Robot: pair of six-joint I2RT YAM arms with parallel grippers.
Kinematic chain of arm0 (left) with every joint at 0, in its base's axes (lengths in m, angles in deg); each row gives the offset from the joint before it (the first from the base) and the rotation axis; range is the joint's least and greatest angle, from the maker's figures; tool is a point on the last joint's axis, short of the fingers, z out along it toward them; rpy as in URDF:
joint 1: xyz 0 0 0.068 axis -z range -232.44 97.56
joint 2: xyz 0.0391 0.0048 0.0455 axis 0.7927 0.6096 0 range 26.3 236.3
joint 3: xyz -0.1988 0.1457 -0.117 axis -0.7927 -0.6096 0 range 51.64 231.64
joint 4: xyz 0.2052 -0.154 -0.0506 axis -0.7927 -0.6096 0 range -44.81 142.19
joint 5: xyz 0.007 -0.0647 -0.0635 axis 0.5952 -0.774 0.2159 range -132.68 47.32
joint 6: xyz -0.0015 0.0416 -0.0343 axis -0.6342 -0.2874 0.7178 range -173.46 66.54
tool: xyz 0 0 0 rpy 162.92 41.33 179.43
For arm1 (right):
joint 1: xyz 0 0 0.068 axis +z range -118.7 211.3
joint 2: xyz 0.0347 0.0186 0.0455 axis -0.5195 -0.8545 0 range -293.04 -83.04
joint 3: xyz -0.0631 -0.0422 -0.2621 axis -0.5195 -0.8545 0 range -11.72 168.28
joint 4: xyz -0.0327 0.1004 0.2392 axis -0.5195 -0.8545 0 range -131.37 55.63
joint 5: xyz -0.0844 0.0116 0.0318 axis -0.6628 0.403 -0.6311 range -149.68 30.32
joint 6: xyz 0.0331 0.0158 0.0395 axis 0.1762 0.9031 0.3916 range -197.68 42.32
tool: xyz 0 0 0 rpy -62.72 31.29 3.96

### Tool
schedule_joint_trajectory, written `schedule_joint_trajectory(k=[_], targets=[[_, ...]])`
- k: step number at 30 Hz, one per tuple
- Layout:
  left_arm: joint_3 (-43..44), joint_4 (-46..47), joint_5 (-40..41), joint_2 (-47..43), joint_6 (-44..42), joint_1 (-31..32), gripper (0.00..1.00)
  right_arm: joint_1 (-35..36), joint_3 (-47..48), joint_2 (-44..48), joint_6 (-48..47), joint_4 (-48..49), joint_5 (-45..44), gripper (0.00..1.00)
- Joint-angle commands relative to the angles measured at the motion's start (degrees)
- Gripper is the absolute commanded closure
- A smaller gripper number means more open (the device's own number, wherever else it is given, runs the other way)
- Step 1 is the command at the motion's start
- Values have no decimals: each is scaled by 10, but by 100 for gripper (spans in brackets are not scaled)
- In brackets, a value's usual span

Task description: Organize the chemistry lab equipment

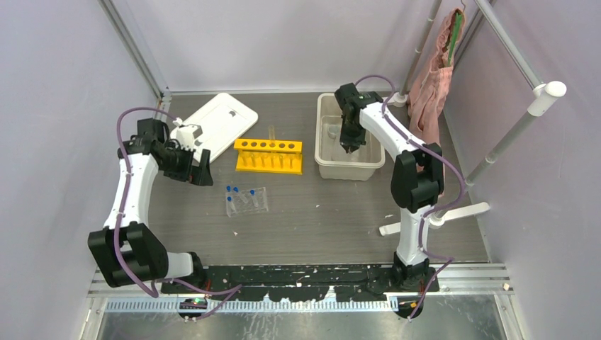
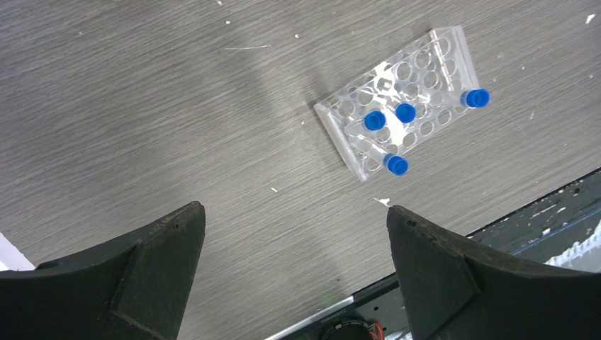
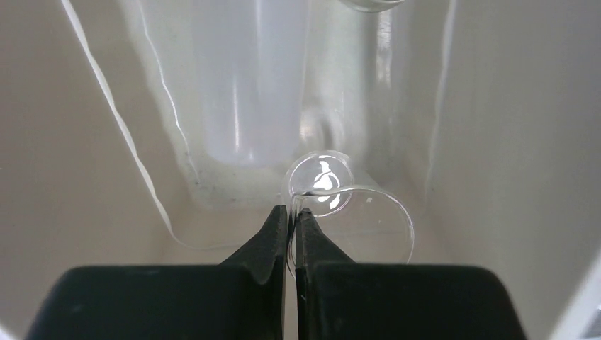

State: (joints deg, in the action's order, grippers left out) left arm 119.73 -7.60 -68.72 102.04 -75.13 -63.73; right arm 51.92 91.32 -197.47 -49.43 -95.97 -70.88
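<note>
My right gripper (image 1: pixel 347 146) reaches down into the off-white bin (image 1: pixel 326 167). In the right wrist view it (image 3: pixel 292 210) is shut on the rim of a small glass beaker (image 3: pixel 361 212), with the thin glass wall pinched between the fingers. A frosted clear cylinder (image 3: pixel 248 92) lies deeper in the bin, and another glass rim (image 3: pixel 368 6) shows at the top edge. My left gripper (image 1: pixel 197 170) is open and empty above bare table, left of the yellow rack (image 1: pixel 269 156). A small clear rack (image 2: pixel 397 99) with blue-capped vials (image 2: pixel 405 112) lies ahead of it (image 2: pixel 294 212).
A white lid (image 1: pixel 216 124) lies at the back left behind my left gripper. The pink cloth (image 1: pixel 432 85) hangs at the back right. The white pole stand (image 1: pixel 489 163) leans at the right, its base (image 1: pixel 432 216) on the table.
</note>
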Motion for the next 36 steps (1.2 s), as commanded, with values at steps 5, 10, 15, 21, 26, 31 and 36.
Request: schedule_joint_trajectory(k=[5, 10, 15, 21, 26, 31, 36], targets=[[-12, 68, 17, 23, -23, -1, 0, 6, -55, 14, -8, 40, 39, 99], [-12, 77, -15, 44, -39, 4, 1, 17, -104, 32, -17, 42, 31, 99], [-10, 97, 1, 68, -40, 13, 3, 23, -156, 70, -13, 50, 31, 99], [-5, 146, 39, 96, -11, 23, 10, 36, -166, 89, 12, 64, 44, 99], [10, 184, 80, 122, 11, 38, 21, 56, -116, 77, 12, 36, 13, 68], [37, 208, 107, 172, 20, 52, 34, 57, -58, 98, 0, -6, -45, 34], [66, 226, 158, 227, 1, 85, 37, 59, -67, 162, 8, 1, -52, 24]])
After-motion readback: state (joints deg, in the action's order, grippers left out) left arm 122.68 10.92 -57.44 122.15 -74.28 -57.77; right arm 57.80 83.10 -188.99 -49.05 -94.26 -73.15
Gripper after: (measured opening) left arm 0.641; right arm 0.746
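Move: The right hand holds the glass beaker by its rim over the near part of the bin. The spot where the beaker will stand is about 6 cm back and 8 cm down, just inside the near wall; the wash bottle lies about 6 cm ahead and 2 cm left of the hand, and the small glass 9 cm ahead, 4 cm right. From the open left hand, the white lid's middle is some 25 cm straight ahead and 15 cm down, with the yellow rack 14 cm ahead, 17 cm right. Still pinching the beaker's rim, the right hand sinks about 4.5 cm and draws back nearly 6 cm, bringing the beaker against the bin's near wall and dragging the bin along. Then it opens, lets go, and rises about 6 cm with a little forward. The left hand meanwhile travels about 9 cm forward and 7 cm down towards the white lid, fingers closing to about two-thirds open. ##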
